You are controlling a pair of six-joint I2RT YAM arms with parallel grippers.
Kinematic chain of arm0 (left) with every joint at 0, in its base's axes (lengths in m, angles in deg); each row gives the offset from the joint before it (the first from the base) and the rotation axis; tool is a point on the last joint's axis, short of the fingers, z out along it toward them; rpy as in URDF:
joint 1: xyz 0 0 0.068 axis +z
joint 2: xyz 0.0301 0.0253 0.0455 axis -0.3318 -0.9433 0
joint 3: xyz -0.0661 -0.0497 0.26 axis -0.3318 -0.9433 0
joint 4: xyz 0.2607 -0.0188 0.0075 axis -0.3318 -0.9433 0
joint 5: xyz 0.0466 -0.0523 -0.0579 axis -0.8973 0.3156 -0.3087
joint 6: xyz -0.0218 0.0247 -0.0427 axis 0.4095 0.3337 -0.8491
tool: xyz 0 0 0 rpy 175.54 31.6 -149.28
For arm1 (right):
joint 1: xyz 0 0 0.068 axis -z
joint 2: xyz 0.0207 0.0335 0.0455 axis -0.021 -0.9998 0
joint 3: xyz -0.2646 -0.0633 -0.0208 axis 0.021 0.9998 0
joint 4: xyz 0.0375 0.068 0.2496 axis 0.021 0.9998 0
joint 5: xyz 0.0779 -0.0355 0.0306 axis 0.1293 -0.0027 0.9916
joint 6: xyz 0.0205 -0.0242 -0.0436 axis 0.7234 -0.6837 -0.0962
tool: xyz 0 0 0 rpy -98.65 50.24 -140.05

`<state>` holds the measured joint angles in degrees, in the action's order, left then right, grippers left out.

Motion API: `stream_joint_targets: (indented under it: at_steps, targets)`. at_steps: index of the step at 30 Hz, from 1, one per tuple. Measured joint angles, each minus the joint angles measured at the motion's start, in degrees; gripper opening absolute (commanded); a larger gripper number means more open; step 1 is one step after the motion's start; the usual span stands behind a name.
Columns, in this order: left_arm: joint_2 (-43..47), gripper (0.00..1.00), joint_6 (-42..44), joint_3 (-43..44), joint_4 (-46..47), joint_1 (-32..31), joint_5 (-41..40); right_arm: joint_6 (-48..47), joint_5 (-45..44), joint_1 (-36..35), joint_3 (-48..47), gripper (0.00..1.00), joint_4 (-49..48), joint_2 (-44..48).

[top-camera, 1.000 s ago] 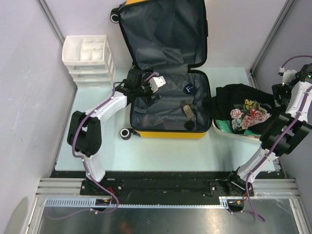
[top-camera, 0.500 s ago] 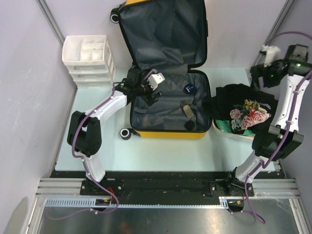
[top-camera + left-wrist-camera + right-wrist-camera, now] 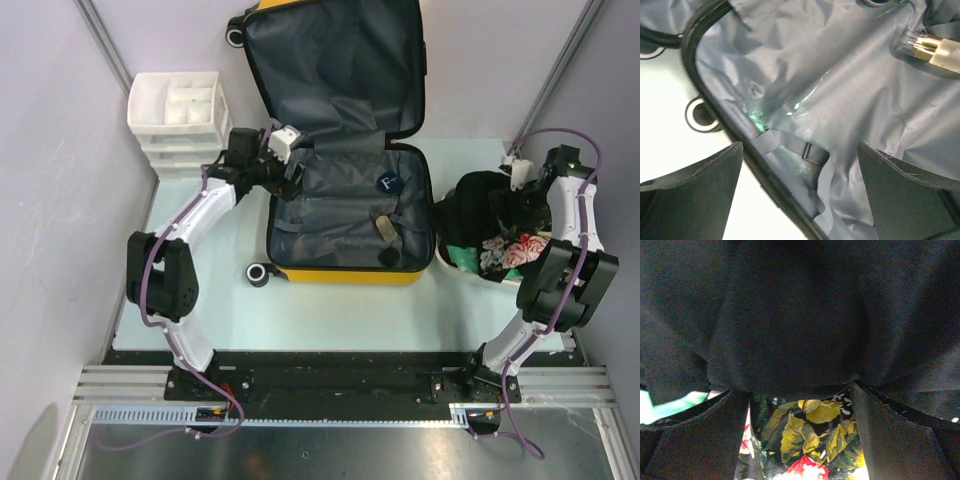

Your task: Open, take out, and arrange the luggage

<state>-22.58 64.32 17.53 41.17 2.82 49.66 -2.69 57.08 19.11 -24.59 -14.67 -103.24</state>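
Observation:
The luggage (image 3: 340,272), a yellow hard-shell suitcase, lies open on the table with its lid propped upright at the back and the grey lining (image 3: 850,90) showing. My left gripper (image 3: 290,178) (image 3: 800,150) hovers open over the base's left rear rim, above the zipper edge and a buckled strap (image 3: 812,150). It holds nothing. A small tube with a gold band (image 3: 930,47) lies on the lining. My right gripper (image 3: 508,205) (image 3: 799,390) is open, low over a black floral garment (image 3: 510,240) (image 3: 810,430) to the right of the suitcase.
A white drawer unit (image 3: 180,120) stands at the back left. The garment rests in a white tub (image 3: 470,270) beside the suitcase. A round dark blue item (image 3: 390,182), a brownish item (image 3: 382,225) and a black round item (image 3: 388,257) lie inside. A black wheel (image 3: 258,272) (image 3: 701,114) sticks out on the left.
My left gripper has drawn back and left to the suitcase's rear left rim. The right arm has swung in from the right edge and come down over the floral garment.

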Motion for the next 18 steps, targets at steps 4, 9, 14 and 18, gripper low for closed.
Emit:
stream_joint_targets:
  at_steps: [4,9,14,18]
  targets:
    - [1.92,1.0,-1.84,-0.68,-0.37,2.54,0.0,0.17,-1.29,1.81,-2.89,0.83,-0.61,-2.67]
    - [3.17,1.0,-4.96,-0.81,-0.66,5.27,2.05,0.35,-2.1,-0.48,-7.3,0.83,1.11,-3.19]
    - [4.76,1.0,-6.36,-2.12,-0.79,8.59,3.04,0.92,-0.79,-4.87,-8.63,0.82,0.2,-0.55]
    - [6.38,1.0,-8.26,-3.04,-1.18,10.99,3.26,2.1,0.52,-10.58,-7.93,0.81,-2.38,4.11]
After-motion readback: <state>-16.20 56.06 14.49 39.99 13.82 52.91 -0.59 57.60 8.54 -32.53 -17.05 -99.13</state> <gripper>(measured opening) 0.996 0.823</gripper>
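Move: The black shirt lies bunched in the white bin right under the right fingers, its middle about 3 cm back and 2 cm to the left; its floral print is some 9 cm back. The small bottle in the suitcase lies roughly 31 cm to the left and 4 cm back. From the left hand, the shirt is about 53 cm to the right and 10 cm back, the suitcase tray's middle some 15 cm right and 6 cm back. The right hand, fingers still wide open on the black shirt, slides about 2 cm to its right, then lifts off and sweeps up, left and forward towards the suitcase, ending some 7 cm higher, its fingertips tilting outward and turning slightly counter-clockwise. Meanwhile the open, empty left hand draws about 8 cm left and a little up, away from the suitcase's middle, turning counter-clockwise. ##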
